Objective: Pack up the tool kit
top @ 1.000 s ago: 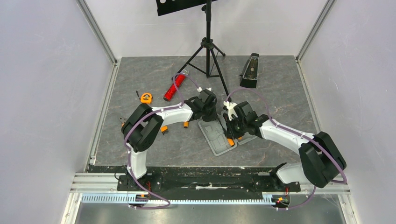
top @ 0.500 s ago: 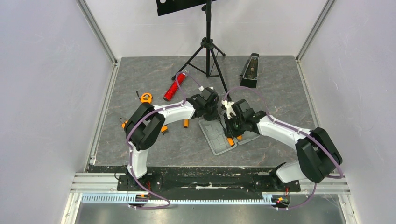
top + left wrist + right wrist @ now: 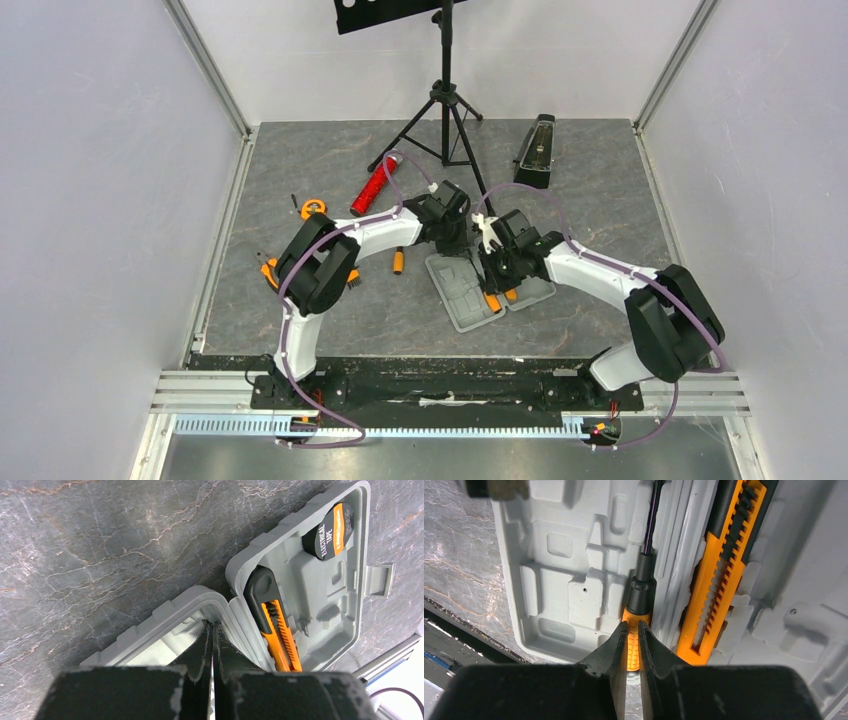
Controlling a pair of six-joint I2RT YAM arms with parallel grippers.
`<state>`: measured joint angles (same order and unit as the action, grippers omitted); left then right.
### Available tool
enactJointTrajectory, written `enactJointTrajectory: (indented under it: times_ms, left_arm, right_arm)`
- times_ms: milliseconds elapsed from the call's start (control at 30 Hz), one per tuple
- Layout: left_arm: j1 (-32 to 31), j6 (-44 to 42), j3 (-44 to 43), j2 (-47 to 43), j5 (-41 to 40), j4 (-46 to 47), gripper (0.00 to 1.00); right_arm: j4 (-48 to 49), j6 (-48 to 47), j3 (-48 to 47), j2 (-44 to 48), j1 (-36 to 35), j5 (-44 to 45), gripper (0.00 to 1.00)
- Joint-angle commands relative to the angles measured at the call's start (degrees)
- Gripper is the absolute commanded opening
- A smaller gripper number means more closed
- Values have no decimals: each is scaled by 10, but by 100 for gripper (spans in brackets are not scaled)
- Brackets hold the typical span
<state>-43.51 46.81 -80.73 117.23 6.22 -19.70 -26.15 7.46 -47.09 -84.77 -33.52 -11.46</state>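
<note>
The grey tool kit case [image 3: 462, 297] lies open on the table between the arms. In the left wrist view an orange knife [image 3: 280, 635] and a black roll of electrical tape [image 3: 334, 530] sit in one half of the case [image 3: 345, 595]. My left gripper [image 3: 211, 626] is shut with nothing in it, its tips at the case's hinge ridge. My right gripper [image 3: 633, 626] is nearly shut against the top of the orange handle of a screwdriver [image 3: 640, 592], which lies along a recess beside the hinge, with the knife [image 3: 719, 580] parallel to it.
Loose orange tools lie left of the case: a tape measure [image 3: 314, 209], a short tool [image 3: 399, 262] and others by the left arm [image 3: 270, 272]. A red cylinder [image 3: 375, 185], a tripod stand [image 3: 445, 100] and a black metronome [image 3: 535, 150] stand behind.
My left gripper has stayed shut and shifted slightly toward the case's far end. The right arm has edged left over the case, touching the screwdriver.
</note>
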Motion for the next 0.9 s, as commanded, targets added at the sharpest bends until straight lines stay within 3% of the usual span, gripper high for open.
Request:
enactJointTrajectory:
  times_ms: [0, 333, 500, 633, 867]
  left_arm:
    - [2, -44, 10, 50, -20, -73, 2]
    - [2, -55, 20, 17, -14, -39, 3]
    - [9, -62, 3, -49, -20, 2, 22]
    - [20, -100, -9, -114, -69, -13, 33]
    - [65, -158, 86, -237, -157, -51, 59]
  right_arm:
    - [-3, 16, 24, -24, -13, 2, 13]
    - [9, -5, 18, -11, -15, 31, 13]
    - [11, -23, -53, 26, -14, 37, 21]
    - [24, -24, -74, 59, -13, 50, 30]
    - [79, -12, -30, 133, -7, 93, 49]
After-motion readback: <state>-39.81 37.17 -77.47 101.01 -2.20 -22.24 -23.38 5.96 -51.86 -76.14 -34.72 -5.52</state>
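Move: Both hands are down on the screwdriver already lying in the open case: its middle is about 6 cm back and 3 cm right of the left hand, and 3 cm ahead and 2 cm left of the right hand. The loose screwdriver lies some 16 cm left and 2 cm ahead of the left hand. From the right hand, the cutter knife is about 4 cm ahead and 4 cm right, the tape 12 cm ahead and 6 cm right, all roughly at fingertip height. Up and off the case go both hands, after first staying put on the packed screwdriver. The left rises some 10 cm, swinging left and a little forward towards the loose screwdriver's side as its shut fingers open to about half. The right lifts off the handle, up and forward over the case, opening too; both wrists tilt their fingers farther forward. ##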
